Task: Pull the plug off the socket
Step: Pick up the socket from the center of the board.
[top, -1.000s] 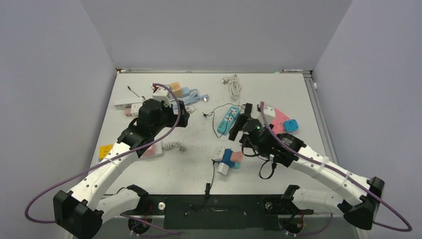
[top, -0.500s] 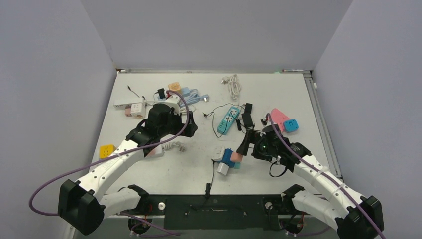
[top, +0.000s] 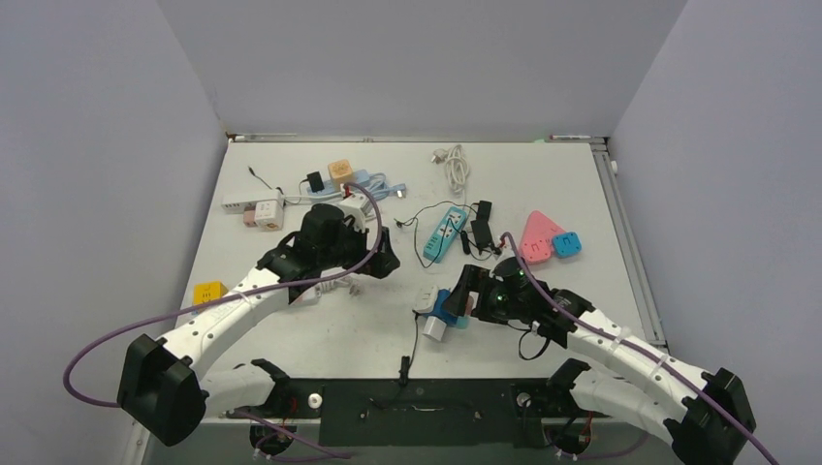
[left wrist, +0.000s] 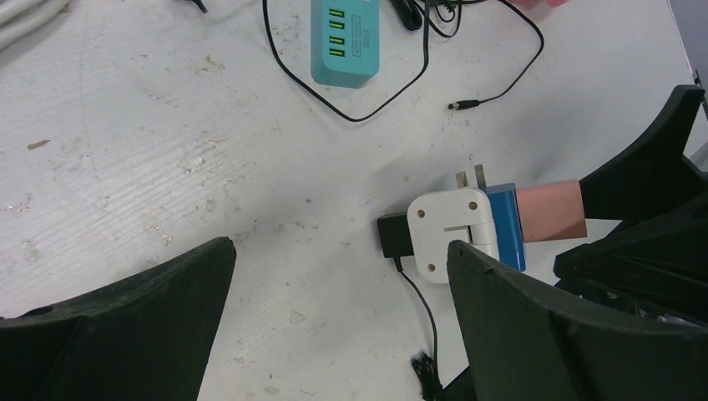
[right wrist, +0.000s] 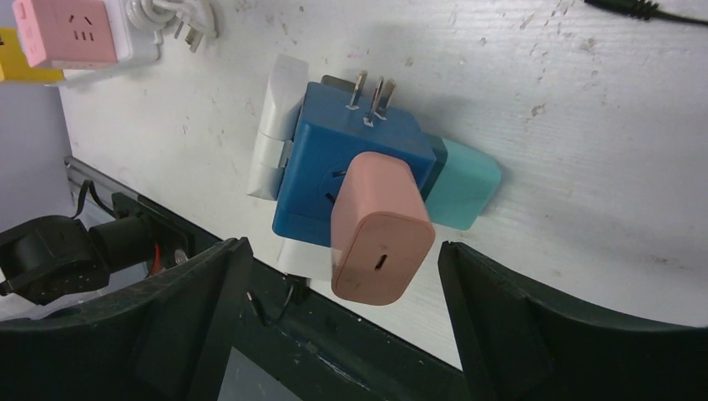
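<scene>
A blue cube socket lies near the table's front edge. Plugged into it are a pink plug, a teal plug and a white plug, with a black adapter beside it. My right gripper is open, its fingers standing either side of the pink plug without touching it. My left gripper is open and empty over bare table just left of the cube.
A teal power strip with black cables lies behind the cube. A pink triangular socket is at the right. Adapters cluster at the back left. A pink-and-white strip and the black front rail are close.
My right gripper has swung left and nearer, coming around the pink plug on the cube. My left gripper has moved right toward the cube. Both stayed open.
</scene>
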Available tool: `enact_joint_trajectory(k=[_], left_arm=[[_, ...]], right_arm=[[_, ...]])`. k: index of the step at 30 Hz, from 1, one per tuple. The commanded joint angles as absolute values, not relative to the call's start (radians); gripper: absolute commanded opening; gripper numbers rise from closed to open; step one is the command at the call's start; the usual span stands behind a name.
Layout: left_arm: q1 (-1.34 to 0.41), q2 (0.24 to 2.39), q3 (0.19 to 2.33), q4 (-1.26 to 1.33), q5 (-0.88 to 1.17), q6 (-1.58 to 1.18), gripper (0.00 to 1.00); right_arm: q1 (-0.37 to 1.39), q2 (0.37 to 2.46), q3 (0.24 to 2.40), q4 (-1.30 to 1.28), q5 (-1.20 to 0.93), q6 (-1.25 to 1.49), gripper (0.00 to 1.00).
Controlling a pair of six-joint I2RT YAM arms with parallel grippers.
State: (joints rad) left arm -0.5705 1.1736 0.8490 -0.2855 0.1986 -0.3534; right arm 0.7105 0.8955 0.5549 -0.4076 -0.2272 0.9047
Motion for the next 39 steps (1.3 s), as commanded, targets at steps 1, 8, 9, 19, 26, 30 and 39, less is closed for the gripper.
enact_joint_trajectory(k=[1,8,9,19,26,30,39], left_arm=[[-0.607,1.173,0.864,-0.252,0.22,-0.329,0.96],[-0.635,1.187,0.865,-0.255,0.233,-0.335,0.96],[-0.635,1.189,0.864,-0.253,0.239,-0.337,0.96],[-0.646,1.196,0.862,-0.253,0.242,-0.339,0.96],[-0.652,1.215,0.855,-0.213,0.317,-0.36,0.96],[-0.653,1.231,0.848,-0.181,0.353,-0.396,0.96],[-0.631,1.263,0.845,-0.086,0.486,-0.468,0.96]], right_arm=[[0.759,0.934,0.591,-0.415,-0.118,0.97,0.83],[0.762,0.898,0.578,-0.404,-0.071,0.996,0.78],[0.762,0.899,0.573,-0.393,-0.071,1.001,0.77],[0.761,0.916,0.553,-0.354,-0.099,1.02,0.57],[0.761,0.912,0.521,-0.337,-0.09,1.038,0.52],[0.761,0.917,0.516,-0.33,-0.089,1.041,0.45],[0.762,0.913,0.538,-0.256,-0.08,1.045,0.06]])
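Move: The pink socket, the near end of the stack, sits between the right hand's open fingertips, about 1 cm ahead, 1 cm left and 3 cm below. From that hand the blue socket is some 4 cm left and 4 cm down, and the white socket about 8 cm left and 4 cm down, both level fore-and-aft. The teal strip lies 12 cm ahead and 4 cm left. From the left hand, the white socket is about 10 cm right, 1 cm back and 7 cm lower. Down by about 1.5 cm overall, with a small rise midway and a slight clockwise turn, the right hand settles around the pink socket and closes from wide open until its fingers pinch the sides. Meanwhile the left hand, fingers kept wide, slides right some 5 cm and back 3 towards the white socket, pausing partway and turning clockwise about 10 degrees. ##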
